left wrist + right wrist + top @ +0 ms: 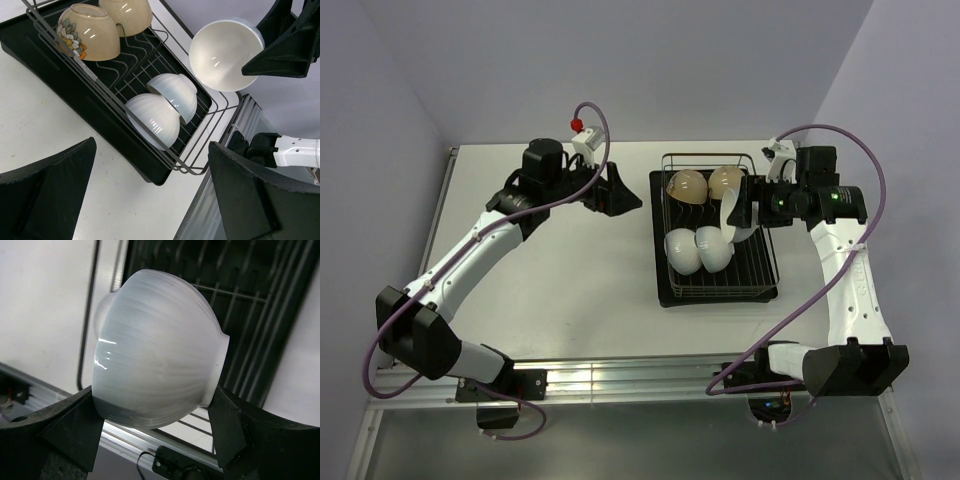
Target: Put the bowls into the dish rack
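Note:
The dish rack [720,296] stands right of the table's middle. Two tan bowls [687,185] lean at its far end, and two white bowls [682,250] lie side by side nearer me. My right gripper [752,212] is shut on another white bowl [733,215], held on edge above the rack's right half. In the right wrist view that bowl [160,355] fills the space between both fingers [240,425], over the rack's wires [270,300]. My left gripper [625,195] hangs open and empty just left of the rack. Its view shows the rack [75,100] and the held bowl [225,55].
A metal rail [620,375] runs along the table's near edge by both arm bases. Walls close in the table at the back and on both sides. The right arm's lower link [295,150] shows beyond the rack in the left wrist view.

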`<move>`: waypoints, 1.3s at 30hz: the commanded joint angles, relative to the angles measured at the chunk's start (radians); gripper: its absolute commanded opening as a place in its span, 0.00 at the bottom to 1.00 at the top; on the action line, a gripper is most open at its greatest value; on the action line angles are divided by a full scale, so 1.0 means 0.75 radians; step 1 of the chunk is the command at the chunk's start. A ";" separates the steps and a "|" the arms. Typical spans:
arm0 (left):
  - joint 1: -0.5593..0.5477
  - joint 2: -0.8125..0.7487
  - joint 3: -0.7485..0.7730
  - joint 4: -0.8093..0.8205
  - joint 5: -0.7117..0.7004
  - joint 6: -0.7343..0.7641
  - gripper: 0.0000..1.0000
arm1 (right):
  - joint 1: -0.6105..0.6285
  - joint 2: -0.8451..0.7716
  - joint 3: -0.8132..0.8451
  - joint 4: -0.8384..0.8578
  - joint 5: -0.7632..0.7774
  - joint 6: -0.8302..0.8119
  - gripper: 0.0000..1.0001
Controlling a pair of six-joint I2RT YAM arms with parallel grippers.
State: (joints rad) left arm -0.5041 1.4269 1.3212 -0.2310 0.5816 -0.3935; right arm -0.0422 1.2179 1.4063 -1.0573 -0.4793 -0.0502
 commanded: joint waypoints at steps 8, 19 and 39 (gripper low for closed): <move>0.024 -0.070 -0.021 0.009 -0.004 0.017 0.99 | 0.050 0.029 0.031 0.015 0.299 -0.021 0.00; 0.038 -0.062 -0.001 -0.015 -0.013 0.001 1.00 | 0.185 0.051 -0.063 0.062 0.561 -0.019 0.00; 0.042 -0.080 -0.027 -0.017 -0.006 0.015 0.99 | 0.248 0.108 -0.214 0.174 0.696 -0.046 0.00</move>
State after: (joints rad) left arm -0.4767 1.4128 1.3045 -0.2565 0.5777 -0.3939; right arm 0.1352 1.3029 1.2427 -1.0027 0.0120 -0.0700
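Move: Just right of and below the right hand, which already holds the last white bowl, lies the free spot in the dish rack, about level fore and aft, some 4 cm to its right and 10 cm down. The near white bowl sits roughly 5 cm left of the hand, the far white bowl 13 cm left, both about level with it fore and aft; the right beige bowl is 16 cm ahead and 3 cm left, all some 11 cm below. From the left hand the spot lies about 33 cm right, 4 cm back and 13 cm down. Lowering the white bowl into the rack, the right hand sinks about 9 cm while easing some 3 cm to its right, most of that sideways shift early on. Its wrist tilts roughly 25 degrees, swinging the fingers from leftward to more steeply down, and they keep their pinch on the bowl as it comes in beside the near white bowl. ##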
